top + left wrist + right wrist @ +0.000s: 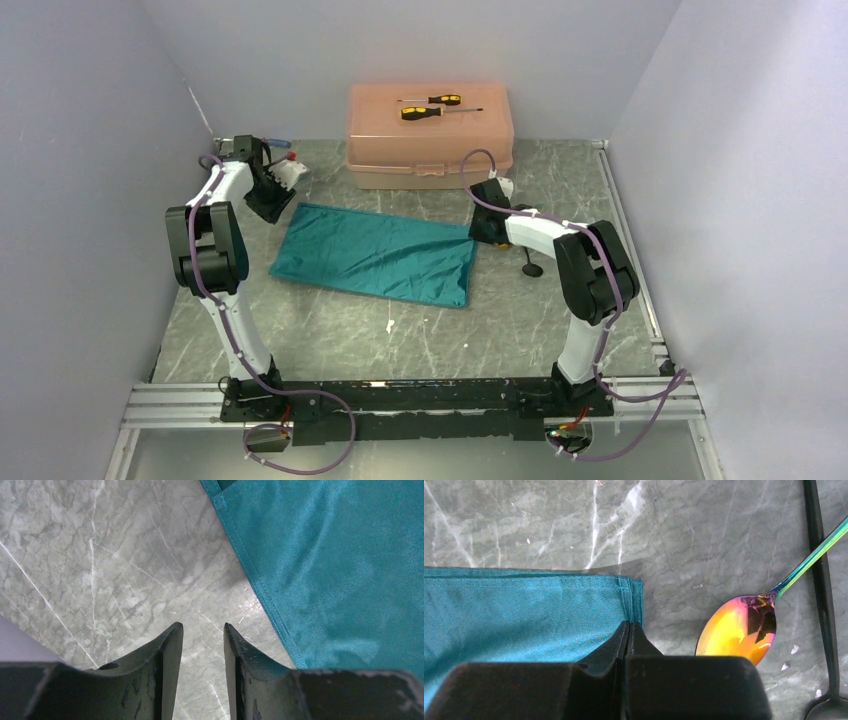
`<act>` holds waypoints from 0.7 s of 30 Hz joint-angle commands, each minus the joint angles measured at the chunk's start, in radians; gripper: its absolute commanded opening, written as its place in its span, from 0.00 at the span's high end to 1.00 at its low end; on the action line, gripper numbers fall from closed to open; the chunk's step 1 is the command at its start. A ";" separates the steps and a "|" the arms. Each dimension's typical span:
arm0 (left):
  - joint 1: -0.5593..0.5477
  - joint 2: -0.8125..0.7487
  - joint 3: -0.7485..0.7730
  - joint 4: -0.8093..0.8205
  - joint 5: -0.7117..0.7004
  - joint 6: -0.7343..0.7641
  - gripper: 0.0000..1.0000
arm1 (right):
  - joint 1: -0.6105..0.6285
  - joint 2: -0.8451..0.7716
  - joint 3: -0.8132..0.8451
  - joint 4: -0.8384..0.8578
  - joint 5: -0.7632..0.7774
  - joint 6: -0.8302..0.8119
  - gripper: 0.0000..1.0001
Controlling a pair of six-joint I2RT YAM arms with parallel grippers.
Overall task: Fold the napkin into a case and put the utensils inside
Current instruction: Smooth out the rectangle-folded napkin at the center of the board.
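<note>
The teal napkin [375, 255] lies flat as a folded rectangle in the middle of the table. My right gripper [480, 236] is at its right end. In the right wrist view the jaws [628, 626] are shut on the napkin's [524, 615] hemmed edge. Right of it lie the utensils: one with a shiny gold-pink bowl and green handle [738, 632], and a slim black spoon [822, 580], also seen from above [531, 265]. My left gripper [272, 200] hovers off the napkin's far left corner. It stands open [203, 626] over bare table, with the napkin [340, 555] to its right.
A peach plastic box [430, 140] stands at the back centre with two yellow-and-black screwdrivers [432, 106] on its lid. A small red-and-blue tool [289, 156] lies behind the left arm. Walls close in on the left, right and back.
</note>
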 commanded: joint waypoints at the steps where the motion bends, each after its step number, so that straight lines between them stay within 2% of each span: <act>1: 0.003 -0.057 -0.002 -0.015 0.036 -0.004 0.59 | -0.005 -0.026 -0.002 -0.015 0.032 -0.008 1.00; 9: -0.008 -0.118 -0.048 -0.130 0.131 0.028 0.56 | -0.005 0.018 0.060 -0.049 0.024 -0.016 0.98; 11: -0.017 -0.139 -0.079 -0.192 0.162 0.072 0.57 | -0.005 0.028 0.075 -0.056 0.031 -0.023 0.92; 14: -0.023 -0.181 -0.149 -0.257 0.193 0.138 0.59 | -0.005 0.031 0.108 -0.072 0.053 -0.041 0.77; 19: -0.022 -0.232 -0.258 -0.254 0.181 0.185 0.61 | -0.004 -0.006 0.151 -0.100 0.082 -0.053 0.52; 21: -0.023 -0.241 -0.279 -0.252 0.183 0.194 0.61 | 0.003 -0.040 0.150 -0.122 0.120 -0.042 0.48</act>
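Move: The teal napkin's far right corner lies about 3 cm ahead of the right fingertips, 1 cm to their right and 1 cm below; the closed fingers are already on its hem. A shiny spoon's bowl lies some 8 cm to this hand's right and level with it, the black ladle about 14 cm right, 1 cm back. The napkin's near left corner is roughly 14 cm back and 1 cm right of the left hand, 4 cm below; its far left corner is 4 cm ahead, 7 cm right. The napkin's right hem is let go: the right hand settles slightly down and back, opens its fingers to about half, then lifts forward and up a couple of centimetres. Meanwhile the left hand, half open throughout, sweeps about 11 cm back and 5 cm right towards the near left corner at nearly constant height, its wrist turning some 20 degrees, partly clockwise, with the fingertips tipping back towards the base. ##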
